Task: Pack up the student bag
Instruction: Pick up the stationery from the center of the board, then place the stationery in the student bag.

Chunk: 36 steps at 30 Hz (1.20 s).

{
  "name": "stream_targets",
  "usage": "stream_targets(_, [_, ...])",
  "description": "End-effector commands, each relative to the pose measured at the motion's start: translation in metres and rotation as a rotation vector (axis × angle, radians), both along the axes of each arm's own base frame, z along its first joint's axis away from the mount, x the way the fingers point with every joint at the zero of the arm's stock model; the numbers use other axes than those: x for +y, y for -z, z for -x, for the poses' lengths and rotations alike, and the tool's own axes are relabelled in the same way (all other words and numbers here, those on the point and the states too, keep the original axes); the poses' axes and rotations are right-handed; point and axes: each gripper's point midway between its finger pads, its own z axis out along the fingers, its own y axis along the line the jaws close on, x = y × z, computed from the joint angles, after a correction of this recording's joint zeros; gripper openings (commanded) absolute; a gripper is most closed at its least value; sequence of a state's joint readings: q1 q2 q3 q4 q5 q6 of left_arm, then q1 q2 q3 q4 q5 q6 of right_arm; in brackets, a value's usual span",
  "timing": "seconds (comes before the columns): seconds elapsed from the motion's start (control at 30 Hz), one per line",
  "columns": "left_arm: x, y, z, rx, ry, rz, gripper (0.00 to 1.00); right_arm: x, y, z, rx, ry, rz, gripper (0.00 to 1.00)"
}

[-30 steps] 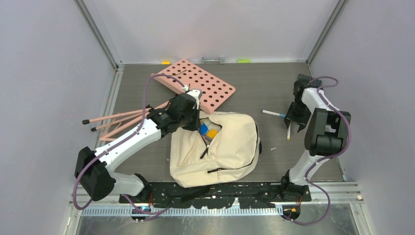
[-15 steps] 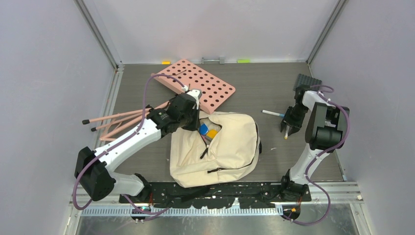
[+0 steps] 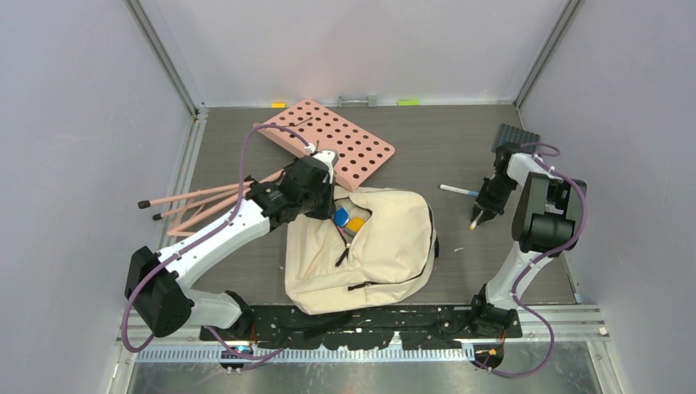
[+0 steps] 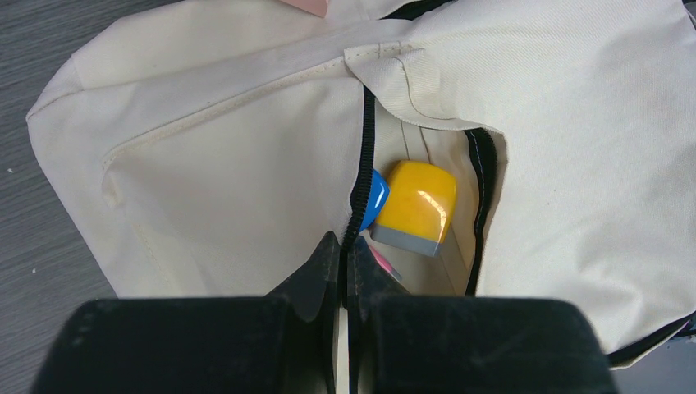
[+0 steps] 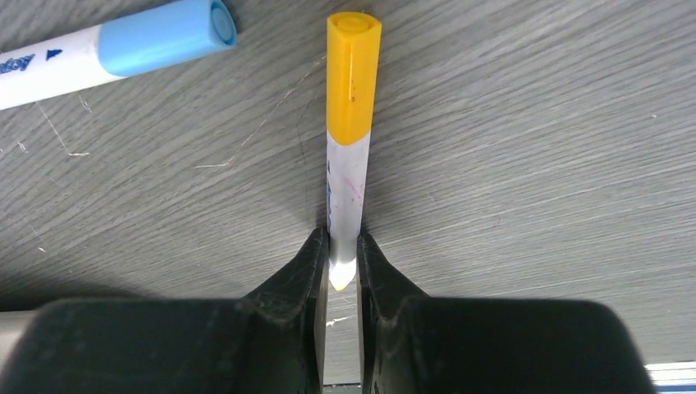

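The student bag (image 3: 386, 250) lies in the middle of the table, cream fabric with its black zipper open. Inside the opening show a yellow block (image 4: 414, 205), a blue item (image 4: 376, 197) and something pink. My left gripper (image 4: 346, 246) is shut on the bag's (image 4: 230, 164) zipper edge at the back left of the opening; from above it (image 3: 328, 201) sits at the bag's top left corner. My right gripper (image 5: 343, 246) is shut on the white end of a yellow-capped marker (image 5: 351, 123) lying on the table right of the bag; the top view shows this gripper (image 3: 483, 212) low over it.
A blue-capped marker (image 5: 123, 45) lies just beyond the yellow one, seen from above as a blue-capped marker (image 3: 458, 190). A pink perforated board (image 3: 336, 139) lies behind the bag, pink rods (image 3: 205, 201) at the left, a black ridged block (image 3: 515, 134) at the back right.
My right gripper has come down over the yellow-capped marker and its jaws have shut on it. The left gripper and the bag have not moved.
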State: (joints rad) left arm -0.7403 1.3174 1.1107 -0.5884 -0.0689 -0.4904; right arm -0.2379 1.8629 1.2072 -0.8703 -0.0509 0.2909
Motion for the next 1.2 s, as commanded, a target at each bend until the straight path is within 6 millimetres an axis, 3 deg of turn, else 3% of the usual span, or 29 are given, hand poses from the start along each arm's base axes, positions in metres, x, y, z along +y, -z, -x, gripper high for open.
stream_targets(0.0, [0.006,-0.024,-0.007,-0.073,-0.031,0.023,0.0,-0.013,-0.009,-0.002,-0.046,0.009,0.079,0.01])
stream_targets(0.1, [0.006,-0.024,-0.007,-0.074,-0.03,0.024,0.0,-0.021,-0.023,-0.006,-0.077,0.027,0.141,0.01])
stream_targets(0.23, [0.006,-0.025,-0.008,-0.077,-0.032,0.023,0.0,-0.022,-0.07,-0.027,-0.228,0.04,0.211,0.01])
stream_targets(0.3, [0.005,-0.025,-0.009,-0.081,-0.033,0.026,0.0,-0.013,-0.094,-0.04,-0.31,0.043,0.207,0.01])
stream_targets(0.43, [-0.001,-0.026,-0.014,-0.087,-0.017,0.031,0.0,0.035,-0.135,-0.073,-0.462,-0.035,0.146,0.01])
stream_targets(0.57, [-0.006,-0.027,-0.017,-0.08,0.002,0.025,0.0,0.127,-0.171,-0.093,-0.576,-0.195,-0.024,0.01])
stream_targets(0.6, [-0.007,-0.027,-0.017,-0.081,0.004,0.022,0.0,0.142,-0.183,-0.098,-0.613,-0.222,-0.059,0.01])
stream_targets(0.63, [-0.007,-0.028,-0.019,-0.084,0.003,0.022,0.0,0.169,-0.187,-0.094,-0.614,-0.278,-0.128,0.01])
stream_targets(0.73, [-0.008,-0.03,-0.022,-0.089,-0.005,0.024,0.0,0.222,-0.2,-0.083,-0.608,-0.392,-0.29,0.01])
stream_targets(0.87, [-0.008,-0.029,-0.027,-0.082,-0.028,0.031,0.0,0.29,-0.204,-0.038,-0.498,-0.56,-0.555,0.01])
stream_targets(1.0, [-0.009,-0.028,-0.03,-0.072,-0.033,0.034,0.0,0.321,-0.2,0.002,-0.375,-0.69,-0.661,0.01])
stream_targets(1.17, [-0.011,-0.026,-0.032,-0.062,-0.025,0.027,0.0,0.331,-0.201,0.037,-0.209,-0.805,-0.704,0.01])
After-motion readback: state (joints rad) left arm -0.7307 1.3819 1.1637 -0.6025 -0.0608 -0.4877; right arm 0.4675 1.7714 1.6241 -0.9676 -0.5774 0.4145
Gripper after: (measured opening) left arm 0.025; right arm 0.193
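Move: The yellow marker is already pinched in the right gripper at the tabletop. The bag opening it is bound for lies about 35 cm left of this gripper, 4 cm back and some 9 cm higher, with the yellow block inside at about the same spot, only 3 cm above the gripper. The blue-capped marker lies about 9 cm ahead and 6 cm left of the right gripper, level with it. From the left gripper, the opening is about 5 cm right, 1 cm ahead and 6 cm below. Keep the right gripper shut on the yellow marker, lift it off the tabletop and sweep it about 30 cm left to the bag opening, rising nearly 20 cm; bow the path forward on the way, then draw back and sink slightly. Swing the fingertips towards the left and turn the wrist counter-clockwise, some 40 degrees. With the left gripper, keep pinching the zip edge, easing forward about 1 cm. ##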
